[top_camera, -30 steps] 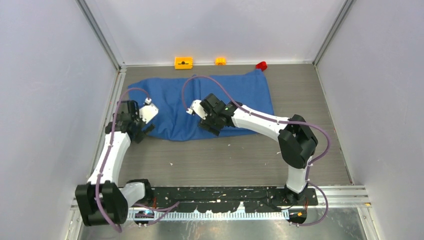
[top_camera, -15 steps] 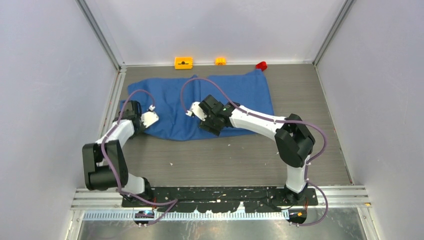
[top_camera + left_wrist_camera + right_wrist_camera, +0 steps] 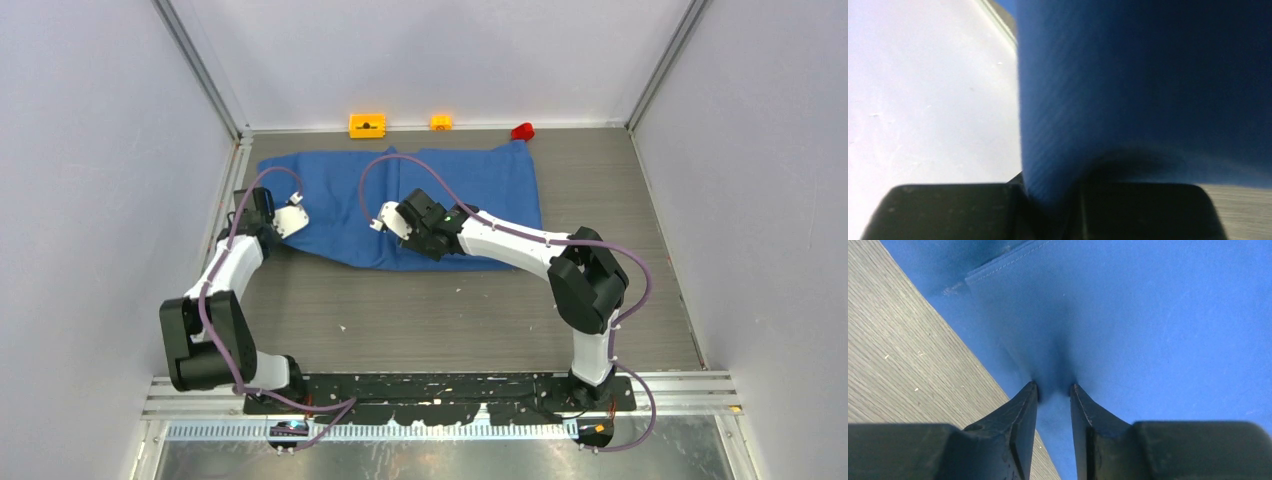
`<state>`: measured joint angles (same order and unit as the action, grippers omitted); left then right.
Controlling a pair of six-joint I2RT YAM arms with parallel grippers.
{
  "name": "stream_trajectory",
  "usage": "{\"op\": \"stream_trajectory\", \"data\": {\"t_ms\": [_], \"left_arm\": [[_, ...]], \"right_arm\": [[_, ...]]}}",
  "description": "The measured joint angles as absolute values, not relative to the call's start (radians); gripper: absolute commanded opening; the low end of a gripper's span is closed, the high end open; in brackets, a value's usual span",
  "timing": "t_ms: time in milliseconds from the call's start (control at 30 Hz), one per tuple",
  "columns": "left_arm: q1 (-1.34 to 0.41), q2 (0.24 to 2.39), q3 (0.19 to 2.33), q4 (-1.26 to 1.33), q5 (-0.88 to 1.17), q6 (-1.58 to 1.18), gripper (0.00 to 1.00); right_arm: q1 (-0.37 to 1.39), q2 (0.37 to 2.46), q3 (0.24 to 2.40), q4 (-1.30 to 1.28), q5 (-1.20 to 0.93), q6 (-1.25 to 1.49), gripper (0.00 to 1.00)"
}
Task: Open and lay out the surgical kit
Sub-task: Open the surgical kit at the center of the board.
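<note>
The surgical kit shows as a large blue cloth wrap (image 3: 470,190) spread flat across the far middle of the table. My left gripper (image 3: 268,232) is at the cloth's left edge and is shut on it. In the left wrist view the blue cloth (image 3: 1148,75) rises straight out of the left gripper (image 3: 1050,200). My right gripper (image 3: 425,248) presses down near the cloth's near edge. In the right wrist view the right gripper (image 3: 1054,387) has its tips close together, with a pucker of the cloth (image 3: 1158,315) pinched between them. What lies under the cloth is hidden.
Two orange blocks (image 3: 367,125) (image 3: 441,122) and a small red block (image 3: 522,131) sit along the back wall. Grey walls close in on the left, right and back. Bare wood-grain table (image 3: 898,365) lies just beside the right fingers. A hemmed fold (image 3: 998,270) crosses the cloth ahead of them.
The left gripper moved onto the cloth's left edge and shut on it. The right jaws narrowed onto a pinch of cloth. The cloth's near edge has drawn back a little.
</note>
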<state>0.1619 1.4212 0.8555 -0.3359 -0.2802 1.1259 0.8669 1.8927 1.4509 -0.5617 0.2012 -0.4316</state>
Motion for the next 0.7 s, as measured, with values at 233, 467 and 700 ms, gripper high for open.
{"op": "stream_trajectory", "data": {"t_ms": [233, 467, 700], "left_arm": [[0.167, 1.235, 0.853, -0.426, -0.263, 1.213, 0.52], [0.173, 1.151, 0.838, -0.495, -0.346, 1.306, 0.81], [0.171, 1.184, 0.904, -0.537, -0.326, 1.255, 0.92]], "right_arm": [[0.868, 1.897, 1.451, -0.568, 0.200, -0.430, 0.11], [0.868, 1.905, 1.454, -0.578, 0.198, -0.422, 0.00], [0.855, 1.886, 1.465, -0.604, 0.167, -0.385, 0.00]]}}
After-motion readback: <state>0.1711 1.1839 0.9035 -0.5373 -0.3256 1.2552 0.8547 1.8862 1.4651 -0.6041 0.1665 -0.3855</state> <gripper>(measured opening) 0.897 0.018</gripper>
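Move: Between the left hand's shut fingers is the near left edge of the blue surgical kit wrap, held some 5 cm clear of the board; the wrap's far left corner lies about 16 cm ahead, 1 cm right and 5 below, and the side rail 5 cm left, level fore and aft. The right fingertips straddle a fold right under them; the wrap's near edge runs 4 cm back, straight behind, and a hem corner sits 7 cm left, level fore and aft. Lifting about 7 cm, the left hand opens its fingers wide as it rises, lets go of the wrap's near left edge and draws back roughly 4 cm before easing slightly forward again. Meanwhile the right hand stays almost in place on the near part of the wrap and shuts its half-open fingers, pinching the fold beneath them. ##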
